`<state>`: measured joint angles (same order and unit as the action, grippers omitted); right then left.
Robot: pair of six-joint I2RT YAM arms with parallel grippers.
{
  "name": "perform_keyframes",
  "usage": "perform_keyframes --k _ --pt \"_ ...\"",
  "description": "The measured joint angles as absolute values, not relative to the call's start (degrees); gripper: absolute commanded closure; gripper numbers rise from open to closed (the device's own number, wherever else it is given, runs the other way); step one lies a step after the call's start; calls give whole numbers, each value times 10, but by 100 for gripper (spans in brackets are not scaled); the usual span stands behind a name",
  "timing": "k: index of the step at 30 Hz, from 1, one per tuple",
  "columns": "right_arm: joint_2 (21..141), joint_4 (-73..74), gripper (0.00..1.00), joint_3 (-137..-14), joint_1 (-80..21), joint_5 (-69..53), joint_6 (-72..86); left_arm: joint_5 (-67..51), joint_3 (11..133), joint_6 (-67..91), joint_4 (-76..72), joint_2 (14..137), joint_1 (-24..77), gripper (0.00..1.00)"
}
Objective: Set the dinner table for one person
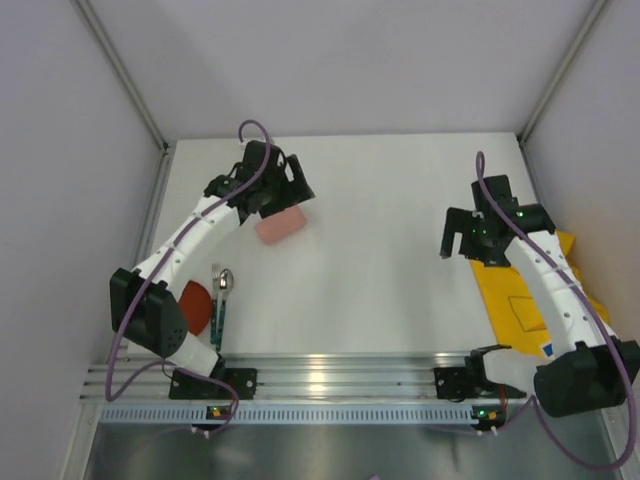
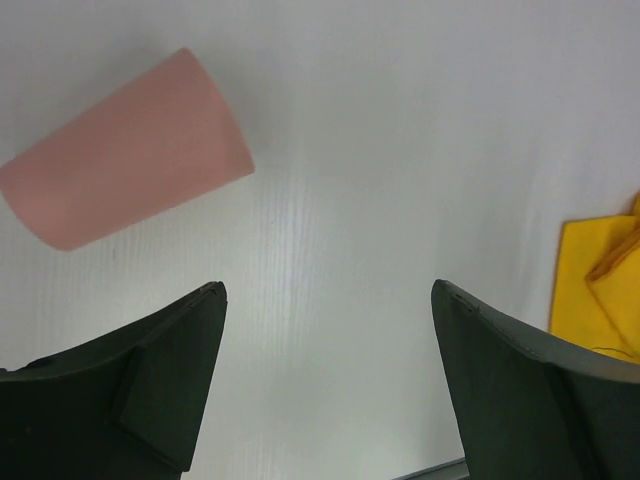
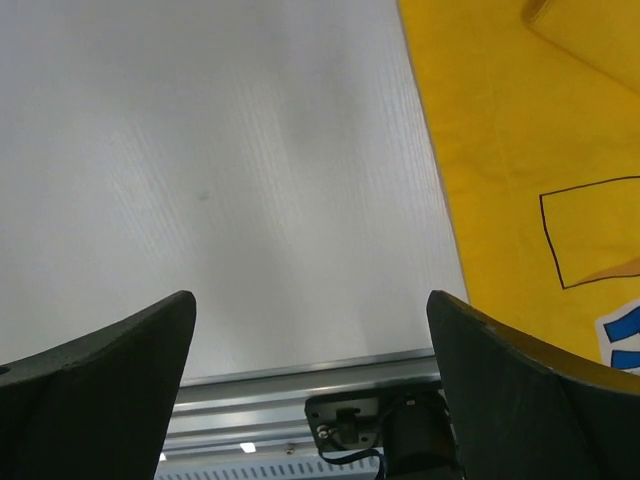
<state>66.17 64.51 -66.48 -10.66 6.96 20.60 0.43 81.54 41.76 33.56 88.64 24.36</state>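
The dinner table [image 1: 380,270] is a plain white top. A pink cup [image 1: 280,226] lies on its side at the back left, and my left gripper [image 1: 285,198] hovers open just behind it. From the left wrist the cup [image 2: 130,150] sits up and left of the open left gripper [image 2: 328,288], outside the jaws, which have only bare table between them. My right gripper [image 1: 465,245] hangs open over bare table beside a crumpled yellow placemat [image 1: 530,290]. The right wrist shows its open gripper [image 3: 310,298] empty, with the placemat [image 3: 520,150] to its right.
A red plate [image 1: 195,305], partly hidden by the left arm, lies near the left base. Beside it are a metal spoon [image 1: 225,280] and a green-handled utensil [image 1: 217,318]. A metal rail [image 1: 330,375] runs along the near edge. Walls close in both sides.
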Motion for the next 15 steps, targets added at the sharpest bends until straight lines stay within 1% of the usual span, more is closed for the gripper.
perform_keyframes --k 5,9,15 --pt "766 586 0 -637 -36 55 203 41 814 385 407 887 255 11" --pt "865 538 0 -624 -1 53 199 68 814 352 440 900 258 11" --pt "934 502 0 -623 35 70 179 90 794 322 469 910 261 11"
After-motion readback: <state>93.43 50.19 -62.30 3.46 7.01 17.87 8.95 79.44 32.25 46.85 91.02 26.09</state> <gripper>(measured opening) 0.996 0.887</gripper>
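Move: The pink cup lies on its side about 18 cm below my left hand, roughly 7 cm to its left and 5 cm ahead; the spoon is some 20 cm back and 21 cm left of this hand. The yellow cloth's left edge is about 7 cm right and 4 cm ahead of my right hand, 17 cm below, its middle some 22 cm right and 3 cm back. The blue-and-white patch sits about 19 cm right and 16 cm back. I drop my open right hand some 12 cm towards the yellow cloth's left edge, carrying it rightward and a little forward as its fingers tip nearly straight down and turn slightly clockwise. My left hand, still open, sinks about 6 cm while drawing back and left, its left side rolling up some 20 degrees, to come over towards the pink cup. ##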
